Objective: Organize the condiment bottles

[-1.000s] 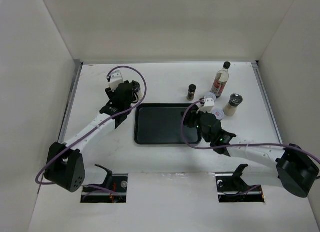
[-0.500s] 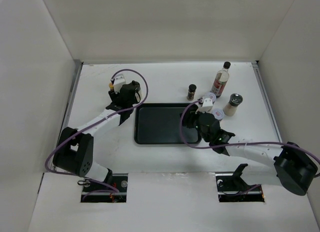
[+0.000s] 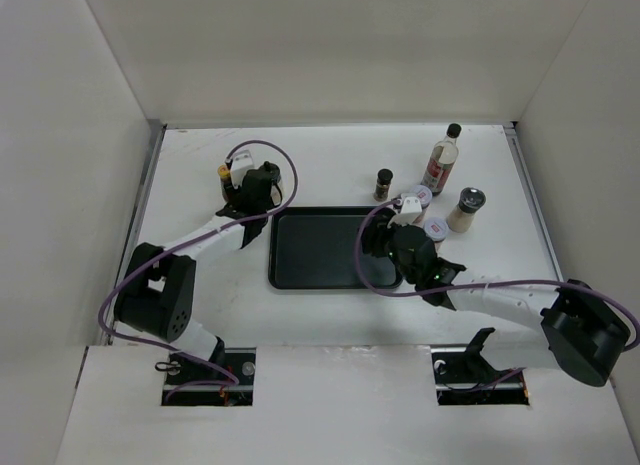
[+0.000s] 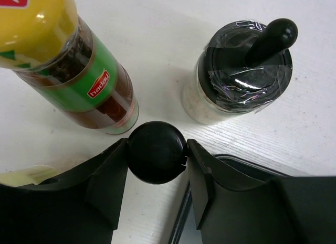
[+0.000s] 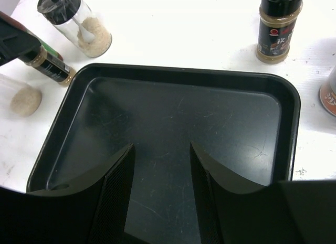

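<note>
My left gripper [image 4: 156,150] is shut on the round black cap [image 4: 157,159] of a small bottle standing just off the tray's left corner. Beside it stand a yellow-capped red-green sauce bottle [image 4: 79,71] and a black-lidded jar of white powder [image 4: 236,76]. In the top view this gripper [image 3: 252,188] is left of the black tray [image 3: 320,270]. My right gripper [image 5: 160,149] hangs open and empty over the tray's [image 5: 79,113] floor. On the right stand a tall black-capped bottle [image 3: 443,160], a brown spice bottle [image 3: 384,183], a black-lidded jar [image 3: 466,209] and two white-lidded jars [image 3: 420,197].
A clear jar with pale grains [image 5: 21,99] stands left of the tray. White walls close in the table on the left, back and right. The right arm [image 3: 500,300] lies along the tray's near right side.
The left jaws have closed on the black cap and the left gripper has come down lower. The right gripper has stayed about where it was over the tray.
</note>
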Action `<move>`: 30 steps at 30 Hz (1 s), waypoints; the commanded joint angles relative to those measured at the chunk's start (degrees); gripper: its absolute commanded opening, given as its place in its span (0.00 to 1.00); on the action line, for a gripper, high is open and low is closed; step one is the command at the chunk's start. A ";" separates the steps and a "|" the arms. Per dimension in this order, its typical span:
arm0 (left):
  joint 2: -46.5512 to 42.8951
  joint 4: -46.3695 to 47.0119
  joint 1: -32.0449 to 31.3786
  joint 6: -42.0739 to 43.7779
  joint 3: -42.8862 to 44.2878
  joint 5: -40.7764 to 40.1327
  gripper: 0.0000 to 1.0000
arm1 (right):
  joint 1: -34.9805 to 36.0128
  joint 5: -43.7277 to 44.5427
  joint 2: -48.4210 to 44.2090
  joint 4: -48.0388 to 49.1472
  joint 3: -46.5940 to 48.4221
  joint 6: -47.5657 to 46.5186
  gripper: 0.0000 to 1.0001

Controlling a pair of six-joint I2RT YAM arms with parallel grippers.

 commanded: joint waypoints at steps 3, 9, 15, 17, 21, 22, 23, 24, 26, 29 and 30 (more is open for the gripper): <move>-7.98 2.33 -1.22 0.63 -1.89 -0.29 0.33 | -0.34 -0.39 0.19 1.39 2.37 -0.82 0.50; -19.86 1.54 -6.40 1.16 -5.76 -3.02 0.33 | -0.34 -0.57 -0.25 1.75 2.02 -0.56 0.50; -16.54 1.89 -15.01 -0.16 -4.89 -3.11 0.33 | -0.78 -0.40 -0.51 1.66 1.58 -0.30 0.50; -13.91 2.94 -15.99 -0.51 -4.10 -2.76 0.33 | -1.21 -0.39 -0.69 1.92 1.32 -0.21 0.50; -10.56 5.05 -17.48 -0.78 -3.57 -2.58 0.33 | -1.92 -0.39 -1.21 1.83 0.96 -0.21 0.50; -10.12 5.32 -17.57 -0.78 -3.40 -2.49 0.33 | -2.18 -0.57 -1.30 1.83 0.96 -0.12 0.50; -9.50 5.50 -17.75 -0.78 -3.39 -2.58 0.33 | -2.36 -0.57 -1.30 1.75 0.96 -0.03 0.50; -8.89 5.67 -17.92 -0.69 -3.22 -2.93 0.33 | -2.44 -0.66 -1.30 1.66 0.96 -0.03 0.50; -7.40 5.85 -18.10 -0.51 -3.13 -3.11 0.35 | -2.45 -0.66 -1.30 1.66 0.96 0.06 0.50; -5.90 5.85 -18.36 -0.51 -3.31 -3.37 0.43 | -2.45 -0.66 -1.21 1.57 1.05 0.06 0.50; -5.63 5.94 -18.45 -0.51 -3.39 -3.63 0.45 | -2.45 -0.66 -1.21 1.48 1.05 -0.03 0.50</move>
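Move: The left hand already grips the small black-capped bottle, still at its place on the table. The tray's middle lies about 19 cm to this hand's right, 7 cm back and 7 cm below. The red-and-green sauce bottle stands some 5 cm left and 2 cm ahead, the black-lidded spoon jar about 4 cm right and 5 cm ahead. From the right hand, the tray's middle is roughly 7 cm left, 4 cm ahead and 10 cm below. Keeping its pinch on the small bottle's black cap, the left hand lifts it about 9 cm while drawing back, carries it rightwards over the tray's left rim, then lowers it nearly as far again towards the tray floor near the far-left corner. It ends some 10 cm right and 6 cm back of its start, turned about 15 degrees clockwise, fingers still closed on the cap. ##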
